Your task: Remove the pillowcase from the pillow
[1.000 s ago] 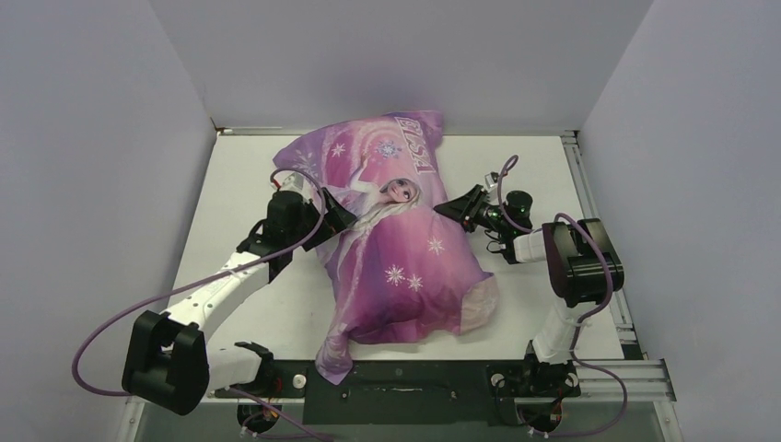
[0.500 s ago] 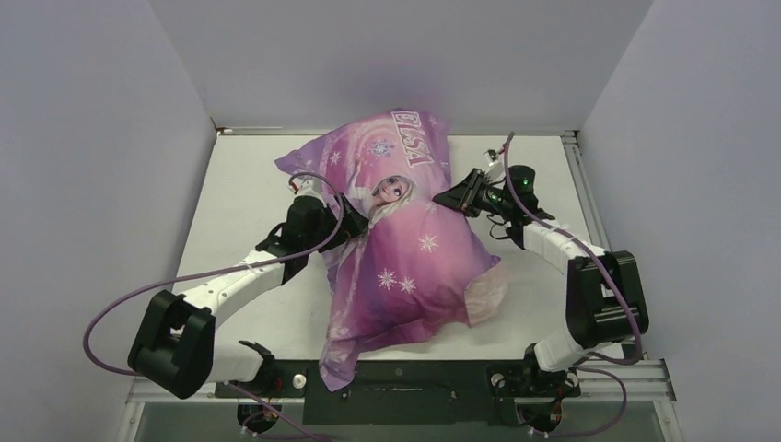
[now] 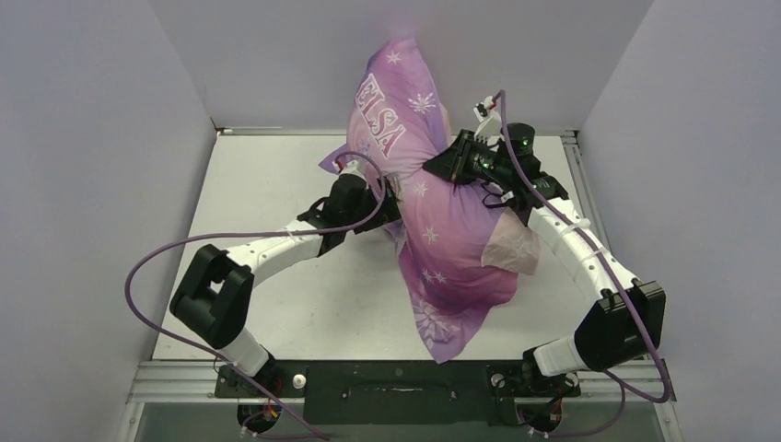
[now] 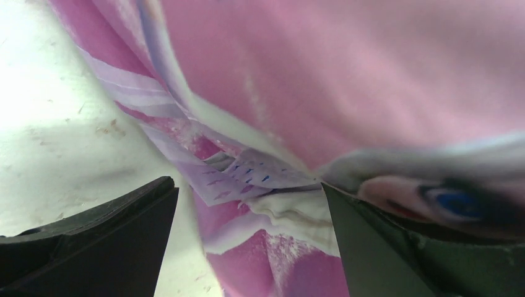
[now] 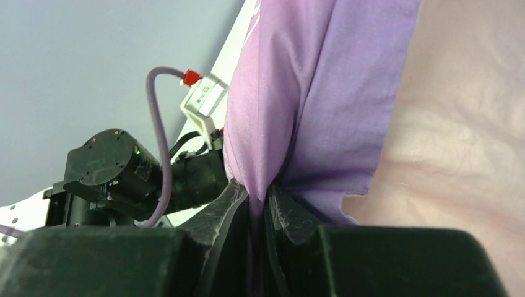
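Note:
The purple pillowcase (image 3: pixel 442 230) with snowflakes and "ELSA" lettering is lifted off the table and stands tall and tilted, its top against the back wall. My right gripper (image 3: pixel 440 168) is shut on a fold of its purple fabric (image 5: pixel 322 93), pinched between the fingertips (image 5: pixel 257 192). My left gripper (image 3: pixel 387 198) is pressed against the cover's left side, open, with printed folds (image 4: pixel 309 74) and a strip of off-white cloth (image 4: pixel 297 216) between its wide jaws (image 4: pixel 247 185). A pale pink face (image 3: pixel 511 249) shows at the right. The pillow is hidden inside the cover.
The white table (image 3: pixel 267 276) lies inside grey walls on three sides. A metal rail (image 3: pixel 589 193) runs along its right edge. The left arm's wrist and purple cable (image 5: pixel 117 173) sit just behind the pinched fold.
The right gripper has shut on the pillowcase and hauled it up and back, so the bundle went from lying flat to standing. The left arm followed it to the right.

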Robot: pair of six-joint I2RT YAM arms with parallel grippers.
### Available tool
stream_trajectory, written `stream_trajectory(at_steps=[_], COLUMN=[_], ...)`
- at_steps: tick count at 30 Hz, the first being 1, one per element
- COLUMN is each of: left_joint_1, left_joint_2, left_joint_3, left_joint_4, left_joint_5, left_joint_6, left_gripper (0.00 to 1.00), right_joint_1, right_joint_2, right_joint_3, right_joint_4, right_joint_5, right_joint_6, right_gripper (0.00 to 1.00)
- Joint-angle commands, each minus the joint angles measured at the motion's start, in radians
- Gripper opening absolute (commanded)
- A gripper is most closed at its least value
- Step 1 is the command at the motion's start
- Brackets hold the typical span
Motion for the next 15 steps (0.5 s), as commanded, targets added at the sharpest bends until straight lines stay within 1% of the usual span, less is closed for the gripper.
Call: stream_trajectory(at_steps=[1, 3, 7, 8, 9, 10, 13, 15], left_joint_1=[-0.018, -0.018, -0.01, -0.005, 0.0, 0.013, 0.055, 0.096], left_joint_2=[0.045, 0.055, 0.052, 0.049, 0.043, 0.034, -0.019, -0.069], left_joint_3=[0.201, 0.204, 0.15, 0.131, 0.11, 0.088, 0.009, -0.037], left_joint_4=[0.169, 0.188, 0.204, 0.197, 0.185, 0.162, 0.08, -0.023], left_joint_5=[0.034, 0.033, 0.034, 0.043, 0.052, 0.06, 0.096, 0.12], left_joint_6=[-0.041, -0.041, -0.045, -0.053, -0.062, -0.073, -0.105, -0.11], left_gripper=[0.94, 0.94, 0.96, 0.97, 1.0, 0.97, 0.96, 0.96], right_joint_1=[0.107, 0.133, 0.204, 0.22, 0.231, 0.244, 0.285, 0.305], right_joint_2=[-0.038, -0.012, 0.034, 0.049, 0.065, 0.077, 0.113, 0.13], right_joint_3=[0.077, 0.063, 0.015, 0.005, -0.005, -0.012, -0.018, -0.021], right_joint_4=[-0.055, -0.064, -0.059, -0.057, -0.053, -0.049, -0.049, -0.052], right_joint_5=[0.006, 0.033, 0.099, 0.113, 0.119, 0.123, 0.148, 0.172], right_joint_6=[-0.061, -0.069, -0.086, -0.087, -0.085, -0.084, -0.088, -0.092], right_gripper=[0.05, 0.05, 0.05, 0.05, 0.05, 0.05, 0.05, 0.06])
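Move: The right hand already pinches a gathered fold of the pillowcase high up; the open left gripper it heads for is roughly 10 cm to its left, 6 cm back and 15 cm lower. The peach cloth hangs about 14 cm right of the right hand, 13 cm back and 18 cm below. For the left hand, the pillowcase's loose fold with the white lining is some 4 cm ahead, 4 cm right and 3 cm below. Still pinching the pillowcase, the right hand swings it some 8 cm left and down towards the sinking, open left gripper. ##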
